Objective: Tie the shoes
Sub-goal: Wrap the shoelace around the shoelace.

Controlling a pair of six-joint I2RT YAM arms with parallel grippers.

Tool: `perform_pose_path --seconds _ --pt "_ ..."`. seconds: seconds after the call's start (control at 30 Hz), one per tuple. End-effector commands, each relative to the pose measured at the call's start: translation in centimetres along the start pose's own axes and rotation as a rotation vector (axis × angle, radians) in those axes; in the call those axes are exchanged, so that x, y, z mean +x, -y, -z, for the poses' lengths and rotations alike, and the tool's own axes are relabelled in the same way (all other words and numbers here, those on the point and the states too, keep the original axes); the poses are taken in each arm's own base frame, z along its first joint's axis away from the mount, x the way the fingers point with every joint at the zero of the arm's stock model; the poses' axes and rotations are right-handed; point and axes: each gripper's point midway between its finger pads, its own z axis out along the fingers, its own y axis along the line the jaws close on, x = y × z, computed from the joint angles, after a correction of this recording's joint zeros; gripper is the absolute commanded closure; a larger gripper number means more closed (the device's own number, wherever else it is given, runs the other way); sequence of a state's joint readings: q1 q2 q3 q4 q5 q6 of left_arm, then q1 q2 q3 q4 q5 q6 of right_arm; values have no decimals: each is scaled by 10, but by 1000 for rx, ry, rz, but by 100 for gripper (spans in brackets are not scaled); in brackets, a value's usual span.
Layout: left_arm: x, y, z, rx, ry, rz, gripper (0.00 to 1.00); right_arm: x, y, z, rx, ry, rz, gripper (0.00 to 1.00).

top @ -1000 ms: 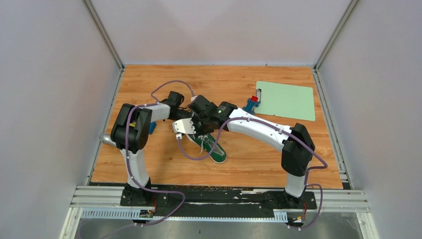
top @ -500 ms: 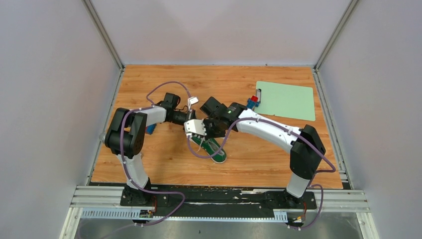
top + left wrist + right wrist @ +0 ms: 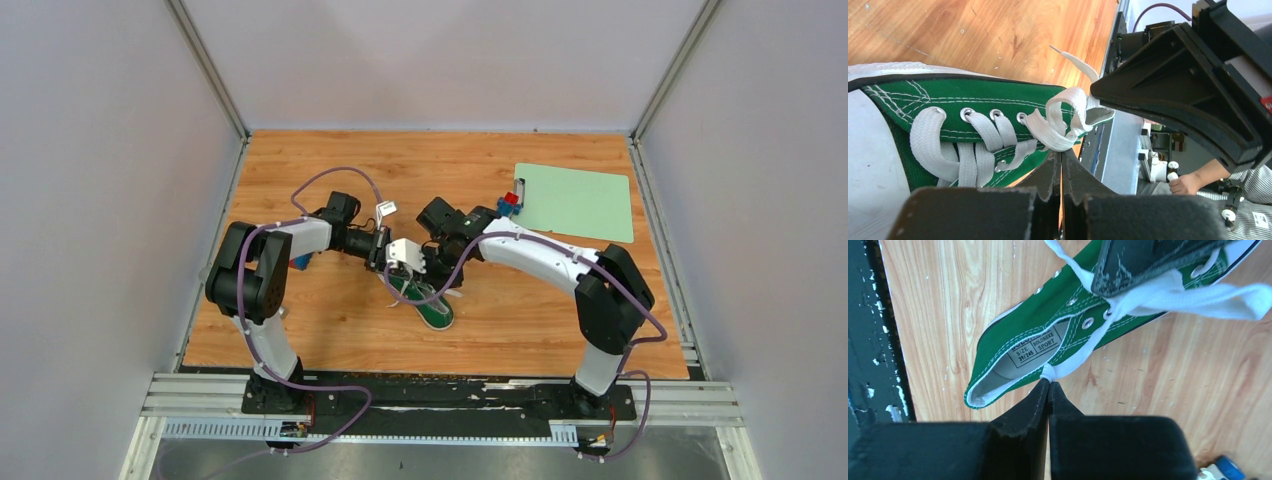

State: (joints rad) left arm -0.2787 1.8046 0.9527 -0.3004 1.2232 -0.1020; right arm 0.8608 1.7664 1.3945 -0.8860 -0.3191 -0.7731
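The green shoe (image 3: pixel 432 308) lies on the wooden table between both arms, its white laces (image 3: pixel 1068 125) gathered into a loose loop over the top eyelets. My left gripper (image 3: pixel 1062 152) is shut, pinching that lace loop at its tip; in the top view the left gripper (image 3: pixel 410 272) sits over the shoe's lacing. My right gripper (image 3: pixel 1049 381) is shut on a white lace strand beside the shoe's heel opening (image 3: pixel 1018 360); from above the right gripper (image 3: pixel 437 283) is close beside the left one. A free lace end (image 3: pixel 1218 297) stretches off to the right.
A pale green clipboard (image 3: pixel 575 200) lies at the back right, with a small blue and red object (image 3: pixel 508 205) at its left edge. Another blue item (image 3: pixel 300 262) sits on the near side of my left forearm. The black base rail (image 3: pixel 868 340) runs along the near table edge.
Both arms have moved: the left elbow swung left, the right arm shifted right. The grippers stay shut over the shoe, which has barely moved.
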Motion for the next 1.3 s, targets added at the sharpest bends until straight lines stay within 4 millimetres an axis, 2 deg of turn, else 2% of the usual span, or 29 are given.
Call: perform_pose_path --seconds 0.0,0.13,0.23,0.43,0.5,0.63,0.7,0.8,1.03,1.17,1.27 --pt "-4 0 4 -23 2 -55 100 5 -11 -7 -96 50 -101 97" --pt "-3 -5 4 -42 -2 -63 100 5 -16 -7 -124 67 -134 93" --pt "0 -7 3 -48 -15 -67 100 9 -15 -5 -147 83 -167 81" --pt "3 -10 4 -66 -24 -97 100 23 -4 20 -202 188 -307 72" --pt "3 -10 4 -67 -26 -103 100 33 -8 18 -214 173 -313 72" --pt "3 -13 2 -68 -34 -106 100 48 -33 5 -282 141 -285 72" --pt "2 -14 2 -70 -41 -110 100 49 -44 -4 -321 123 -286 72" --pt "-4 -17 3 -82 -60 -142 100 40 -53 -14 -357 139 -290 72" --pt "-3 -20 5 -93 -88 -151 100 14 -38 -16 -354 192 -330 73" --pt "-1 -22 6 -108 -96 -168 100 20 -36 -9 -340 202 -351 73" --pt "-1 -21 6 -106 -96 -176 100 26 -42 -13 -344 193 -372 73"
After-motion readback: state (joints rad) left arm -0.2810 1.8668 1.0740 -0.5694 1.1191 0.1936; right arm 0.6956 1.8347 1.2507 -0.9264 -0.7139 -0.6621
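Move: The shoe's heel lies about 8 cm back and 1 cm left of the right hand, some 5 cm below its fingertips, which still hold the tip of one lace. From that hand, the lace loop pinched by the left fingers is roughly 3 cm ahead, 7 cm left and level. The laced eyelets are some 4 cm ahead of the left hand, 1 cm left and 4 cm below; the heel is about 10 cm back and 7 cm right of it. The lace end comes free as the right fingers part by roughly a quarter; that hand swings some 5 cm right and then about 5 cm back and lower beside the shoe's heel, returning slightly left, its fingertips tilting some 30 degrees back towards the base. The left hand keeps its pinch on the loop and sinks 2 cm towards the eyelets. ##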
